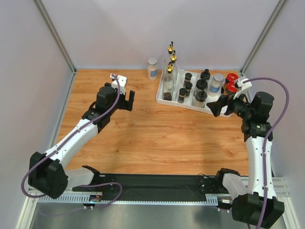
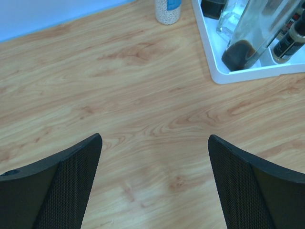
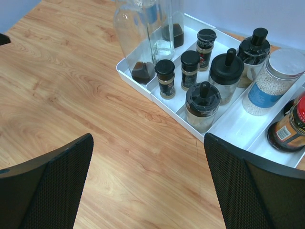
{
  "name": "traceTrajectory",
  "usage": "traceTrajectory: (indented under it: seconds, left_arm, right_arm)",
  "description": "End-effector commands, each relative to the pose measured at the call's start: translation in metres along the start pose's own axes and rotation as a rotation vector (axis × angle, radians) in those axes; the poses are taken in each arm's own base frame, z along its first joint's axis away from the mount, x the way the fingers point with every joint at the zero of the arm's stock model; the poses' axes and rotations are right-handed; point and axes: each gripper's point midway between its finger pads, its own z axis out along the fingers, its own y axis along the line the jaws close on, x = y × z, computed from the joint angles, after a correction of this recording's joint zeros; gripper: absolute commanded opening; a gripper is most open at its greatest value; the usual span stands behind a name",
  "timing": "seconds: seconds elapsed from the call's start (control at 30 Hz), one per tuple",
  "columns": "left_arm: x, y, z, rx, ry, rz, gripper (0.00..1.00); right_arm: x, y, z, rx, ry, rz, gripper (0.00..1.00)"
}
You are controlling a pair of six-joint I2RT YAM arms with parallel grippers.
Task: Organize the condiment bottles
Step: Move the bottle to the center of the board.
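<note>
The condiment bottles stand mostly in a white divided tray (image 1: 162, 99) at the back right. Its left lane holds tall gold-spouted glass bottles (image 1: 168, 81). Beside them are small black-capped spice jars (image 3: 165, 78) and black knob-lidded jars (image 3: 202, 107). A silver-lidded jar (image 3: 271, 81) and red-lidded dark jars (image 1: 232, 78) fill the right lanes. Another silver-lidded jar (image 1: 152, 68) stands alone on the table, left of the tray. My left gripper (image 1: 128, 101) hangs open over bare wood left of the tray. My right gripper (image 1: 217, 106) is open and empty at the tray's near right corner.
Grey walls and metal posts close in the wooden table (image 1: 143, 133) at the back and sides. In the left wrist view the tray's corner (image 2: 217, 71) and the lone jar (image 2: 168, 10) lie ahead of the fingers.
</note>
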Motion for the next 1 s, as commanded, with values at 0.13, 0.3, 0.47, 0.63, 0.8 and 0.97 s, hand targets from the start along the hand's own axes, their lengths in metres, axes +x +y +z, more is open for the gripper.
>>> traceTrajectory:
  seconds: [0.13, 0.3, 0.47, 0.63, 0.8, 0.97]
  left_arm:
    - [-0.043, -0.009, 0.042, 0.063, -0.109, -0.042, 1.00]
    - [-0.047, -0.013, 0.069, 0.083, -0.128, -0.041, 1.00]
    - [-0.045, -0.015, 0.106, 0.091, -0.105, -0.041, 1.00]
    - [-0.040, -0.021, 0.145, 0.117, -0.082, -0.046, 1.00]
    - [-0.048, -0.022, 0.187, 0.117, -0.110, -0.064, 1.00]
    - [-0.068, -0.020, 0.222, 0.122, -0.153, -0.110, 1.00]
  right_arm:
    - [-0.009, 0.004, -0.003, -0.012, -0.037, -0.033, 1.00]
    - [-0.007, 0.002, -0.002, -0.004, -0.031, -0.038, 1.00]
    - [-0.007, 0.000, -0.002, 0.001, -0.026, -0.043, 1.00]
    - [-0.008, 0.000, -0.003, 0.007, -0.021, -0.051, 1.00]
    - [-0.008, -0.001, -0.003, 0.007, -0.011, -0.054, 1.00]
    - [-0.008, -0.003, -0.004, 0.016, 0.001, -0.058, 1.00]
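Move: The white bottle, standing outside the tray by the back wall, lies about 31 cm ahead of the left hand, 15 cm to its right and some 15 cm below. In the tray's left end, the rear oil bottle stands about 9 cm to the right of the white bottle and 2 cm nearer; the front oil bottle is 9 cm to the right of it and 13 cm nearer. From the right hand the white bottle is roughly 38 cm ahead, 26 cm left and 21 cm below. The white bottle by the back wall is what the left hand closes in on: it sweeps forward about 19 cm and some 9 cm to the right at a brisk, steady pace, sinking about 5 cm on the way. The fingers stay wide open, with barely any wrist turn, and stop short of touching the bottle. ##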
